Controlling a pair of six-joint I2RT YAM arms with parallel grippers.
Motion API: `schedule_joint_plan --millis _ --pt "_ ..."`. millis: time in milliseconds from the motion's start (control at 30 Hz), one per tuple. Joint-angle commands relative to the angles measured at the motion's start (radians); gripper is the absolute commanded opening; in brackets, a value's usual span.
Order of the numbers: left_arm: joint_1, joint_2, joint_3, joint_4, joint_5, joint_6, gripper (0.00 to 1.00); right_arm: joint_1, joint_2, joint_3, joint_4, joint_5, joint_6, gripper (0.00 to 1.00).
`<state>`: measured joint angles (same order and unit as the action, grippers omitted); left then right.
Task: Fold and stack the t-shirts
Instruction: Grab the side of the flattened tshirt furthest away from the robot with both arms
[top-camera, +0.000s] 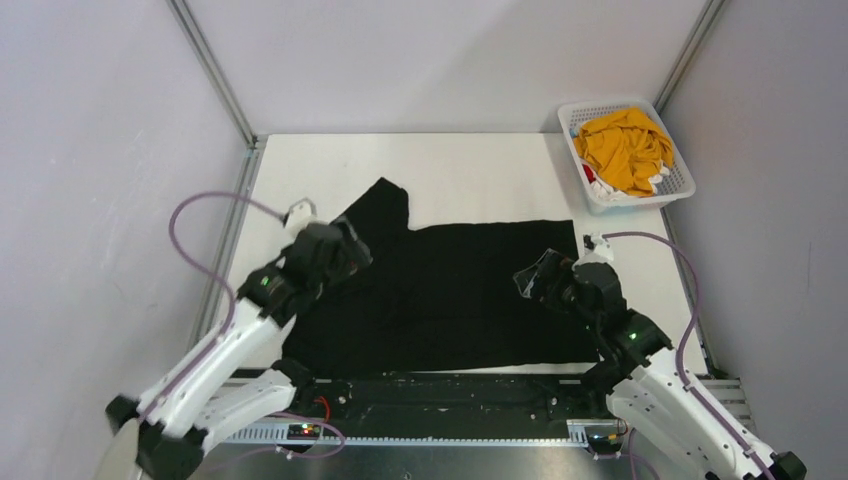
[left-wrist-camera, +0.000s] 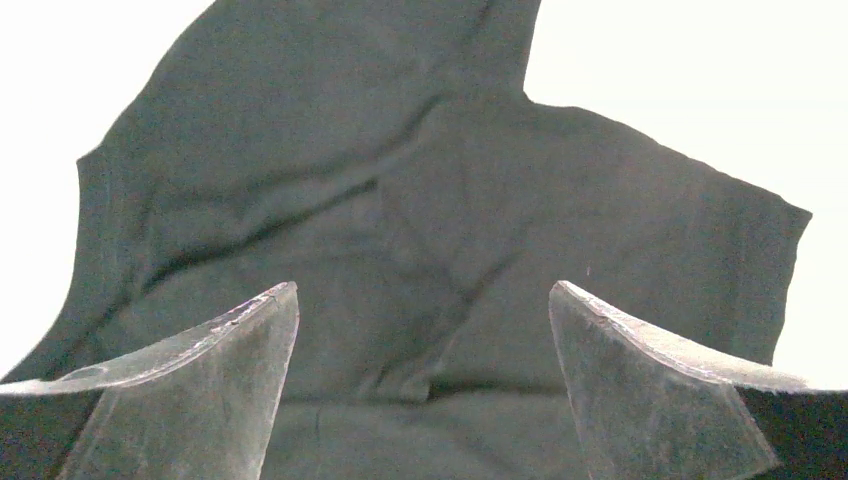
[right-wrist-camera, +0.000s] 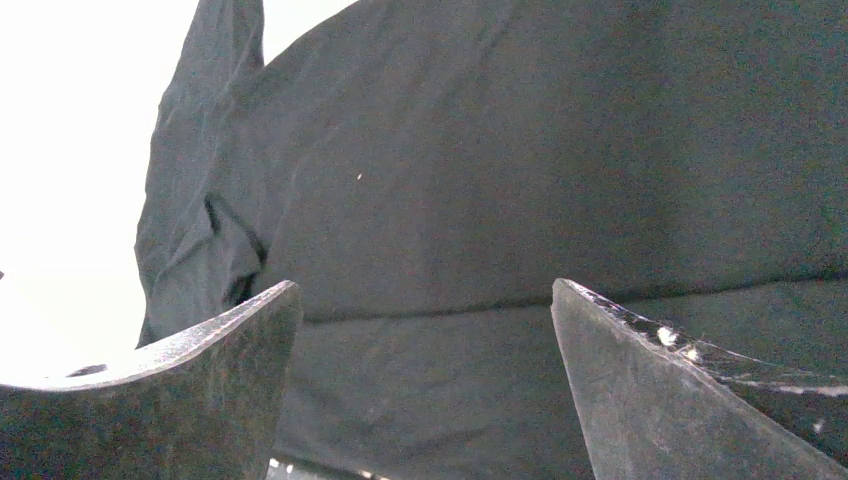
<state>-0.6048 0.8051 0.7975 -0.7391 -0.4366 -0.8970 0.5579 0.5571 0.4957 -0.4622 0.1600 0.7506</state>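
Observation:
A large black t-shirt (top-camera: 450, 290) lies spread on the white table, one sleeve pointing toward the back left. It fills the left wrist view (left-wrist-camera: 420, 220) and the right wrist view (right-wrist-camera: 520, 180). My left gripper (top-camera: 350, 250) hovers over the shirt's left side, open, nothing between its fingers (left-wrist-camera: 200, 380). Over the shirt's right edge my right gripper (top-camera: 535, 280) is open too, fingers (right-wrist-camera: 660, 400) wide apart above the cloth. A mustard-yellow t-shirt (top-camera: 622, 148) is bunched in the basket, with bits of red and white cloth (top-camera: 600, 182) under it.
A white lattice basket (top-camera: 683, 183) stands at the table's back right corner. Metal frame posts (top-camera: 215, 75) rise at the back corners. Bare white table (top-camera: 470, 170) lies behind the black shirt. A black rail (top-camera: 450, 395) runs along the near edge.

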Motion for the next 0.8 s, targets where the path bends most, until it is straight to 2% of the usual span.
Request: schedule_joint_plan --millis 0,67,100,200,233,400,533,600,700,767 --pt "0.098 0.291 0.211 0.109 -0.024 0.204 1.0 -0.084 0.018 0.043 0.047 0.038 -0.081 0.99" --pt "0.167 0.459 0.331 0.14 0.027 0.271 1.0 -0.135 0.041 0.044 0.062 -0.01 -0.104 1.0" --pt "0.202 0.578 0.425 0.142 0.043 0.286 1.0 -0.154 0.059 0.044 0.071 -0.026 -0.11 0.99" --pt "0.271 0.809 0.664 0.143 0.129 0.354 1.0 -0.241 0.104 0.044 0.079 -0.107 -0.127 0.99" --pt "0.284 0.917 0.709 0.143 0.196 0.373 1.0 -0.271 0.127 0.044 0.08 -0.121 -0.13 0.99" --pt "0.337 1.262 1.063 0.144 0.286 0.423 1.0 -0.334 0.196 0.041 0.094 -0.225 -0.153 0.99" --pt "0.343 1.435 1.247 0.143 0.268 0.453 1.0 -0.345 0.22 0.036 0.111 -0.249 -0.164 0.99" --pt "0.346 1.512 1.316 0.143 0.314 0.465 1.0 -0.347 0.224 0.033 0.116 -0.254 -0.166 1.0" --pt "0.356 1.593 1.387 0.142 0.412 0.474 1.0 -0.35 0.227 0.031 0.122 -0.261 -0.17 0.99" --pt "0.359 1.625 1.395 0.142 0.381 0.427 1.0 -0.351 0.226 0.029 0.122 -0.265 -0.173 0.99"
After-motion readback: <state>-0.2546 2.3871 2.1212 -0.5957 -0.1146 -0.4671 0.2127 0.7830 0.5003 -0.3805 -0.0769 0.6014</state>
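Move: Ahead of the left hand by about 33 cm and some 4 cm to its right is the end of the t-shirt's far sleeve, 15 cm below. The notch where that sleeve meets the body is about 18 cm ahead and 8 cm right. From the right hand, the shirt's far right corner is roughly 23 cm ahead, 12 cm right and 12 cm below; the basket lies beyond the corner, about 38 cm ahead and 27 cm right of that hand. Sweeping fast out over the shirt, the left hand goes about 35 cm forward towards the sleeve end, first rising slightly, then sinking to some 10 cm lower while drifting right, the fingers tipping down and staying wide open. The right hand shifts only about 4 cm to its right, forward and down towards the far right corner, tipping slightly down and then nearly stopping, also open. ##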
